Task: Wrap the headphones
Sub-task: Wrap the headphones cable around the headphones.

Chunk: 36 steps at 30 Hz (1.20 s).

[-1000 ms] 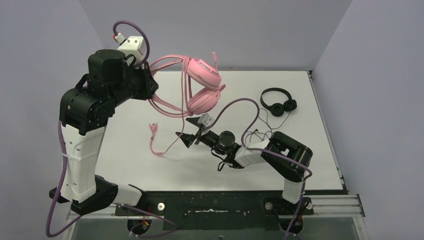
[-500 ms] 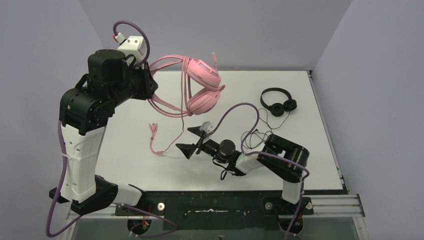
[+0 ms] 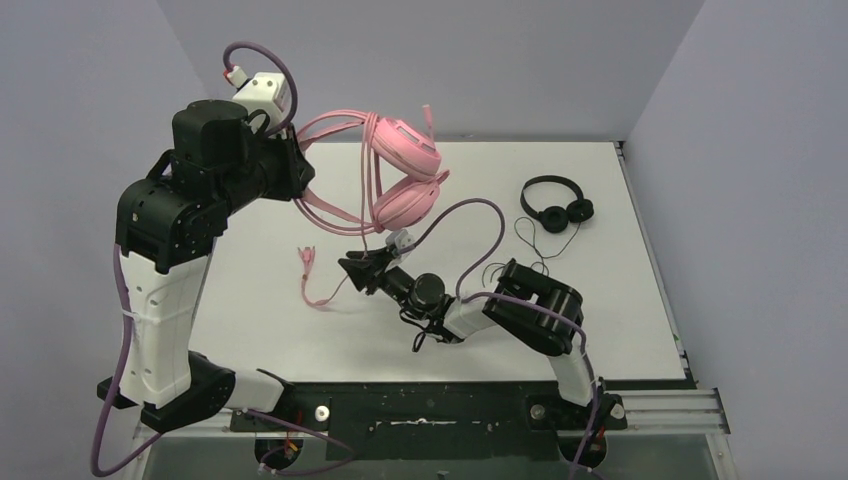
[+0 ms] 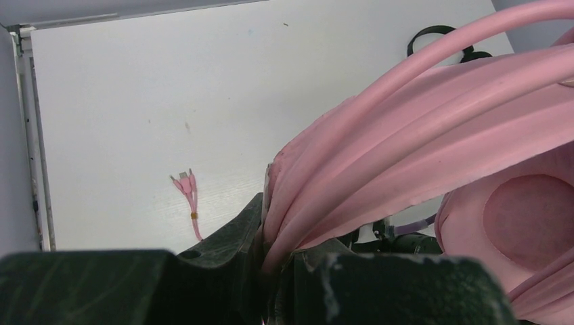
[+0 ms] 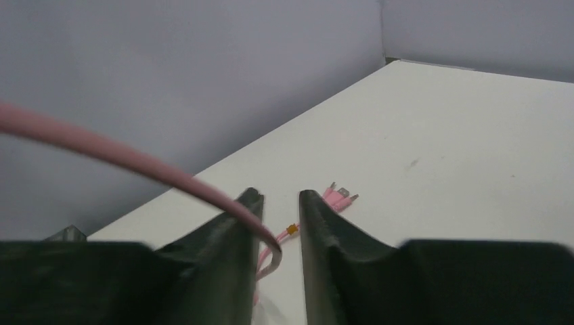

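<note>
The pink headphones [image 3: 405, 175] hang in the air at the back left, their headband and looped cable pinched in my shut left gripper [image 3: 300, 175] [image 4: 277, 230]. From them the pink cable [image 3: 345, 285] [image 5: 135, 159] drops to the table and ends in pink plugs [image 3: 305, 258] [image 4: 186, 184] [image 5: 338, 196]. My right gripper [image 3: 350, 268] [image 5: 281, 196] is well above the table at that cable. Its jaws stand apart, and the cable crosses its left finger and dips into the gap. The black headphones [image 3: 553, 203] [image 4: 433, 32] lie at the back right with their thin cable trailing toward me.
The white table [image 3: 260, 320] ends in walls at the back and on both sides. The right arm's purple lead [image 3: 480, 215] arches above the table between the two headsets.
My right gripper has moved left above the table to the pink cable, and its jaws have narrowed around it. The left arm and the pink headphones have stayed put.
</note>
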### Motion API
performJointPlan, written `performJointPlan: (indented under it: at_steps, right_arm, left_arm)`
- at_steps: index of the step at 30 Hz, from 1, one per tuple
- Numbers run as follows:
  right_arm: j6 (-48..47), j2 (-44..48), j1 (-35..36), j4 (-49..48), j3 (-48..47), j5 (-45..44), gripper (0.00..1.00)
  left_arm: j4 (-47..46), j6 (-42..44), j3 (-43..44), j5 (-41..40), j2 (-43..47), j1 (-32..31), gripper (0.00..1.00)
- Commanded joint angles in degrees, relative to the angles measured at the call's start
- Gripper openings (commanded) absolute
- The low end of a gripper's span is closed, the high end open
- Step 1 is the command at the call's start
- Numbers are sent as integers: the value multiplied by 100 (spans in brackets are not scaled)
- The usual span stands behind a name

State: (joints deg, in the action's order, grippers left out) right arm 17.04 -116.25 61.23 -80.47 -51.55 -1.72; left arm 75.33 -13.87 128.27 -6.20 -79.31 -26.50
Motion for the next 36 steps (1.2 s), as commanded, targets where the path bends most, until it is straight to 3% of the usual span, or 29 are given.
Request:
performJointPlan:
  at_steps: [1, 2, 3, 6, 9, 15, 22, 25, 27, 29, 36]
  right_arm:
    - [304, 50, -2, -505, 93, -83, 12]
    - [364, 214, -34, -507, 314, -46, 2]
    - [374, 405, -62, -502, 588, -9, 0]
    - [514, 887, -201, -433, 1461, 87, 0]
    - [759, 1251, -452, -266, 2084, 867, 0]
    - [643, 1886, -864, 489, 2532, 1505, 0]
    - [593, 2779, -2405, 2101, 2203, 3421, 0]
    - [130, 3547, -3015, 3471, 1797, 4307, 0]
    - [-661, 4030, -3116, 5299, 1338, 4499, 2]
    - [-1603, 4359, -3113, 6920, 742, 4345, 3]
    - [-2154, 4811, -3204, 9214, -191, 4092, 2]
  left_arm:
    - [-556, -193, 347, 50, 158, 69, 0]
    - [-537, -181, 412, 56, 134, 94, 0]
    - [-505, -156, 489, 53, 102, 130, 0]
    - [-470, -106, 663, 139, -6, 321, 0]
    - [-590, -134, 631, 444, -13, 511, 0]
    - [-691, -243, 461, 1241, 231, 759, 0]
    - [-2245, 50, -1373, 4947, 1097, 1044, 0]
    - [-2092, 750, -2037, 5654, 1481, 1023, 0]
    - [-1682, 1679, -2425, 5591, 1734, 821, 0]
    - [-1382, 2441, -2801, 4954, 1936, 366, 0]
    - [-1133, 4169, -3821, 2104, 2229, -1481, 0]
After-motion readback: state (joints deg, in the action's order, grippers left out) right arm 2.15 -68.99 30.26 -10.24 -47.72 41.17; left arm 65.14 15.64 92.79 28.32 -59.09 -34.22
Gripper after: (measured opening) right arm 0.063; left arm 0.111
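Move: The pink headphones' cable hangs right between the half-closed right fingers. The earcups are about 12 cm to the right of this hand, neither ahead nor back, and some 24 cm above; the plug end lies on the table about 15 cm ahead, 15 cm left and 17 cm below. From the left hand, still gripping the headband, the earcups are some 17 cm right, straight across and 3 cm lower; the cable pinch point is about 6 cm right, 1 cm back and 27 cm below. Shut the right fingers on the cable, dip about 5 cm and draw it right beneath the earcups, then rise some 11 cm at their far side, 20 cm right of the start. Keep the left grip on the headband; after a slight shift left, swing the headphones about 50 degrees clockwise while carrying them back some 12 cm, right and down. ##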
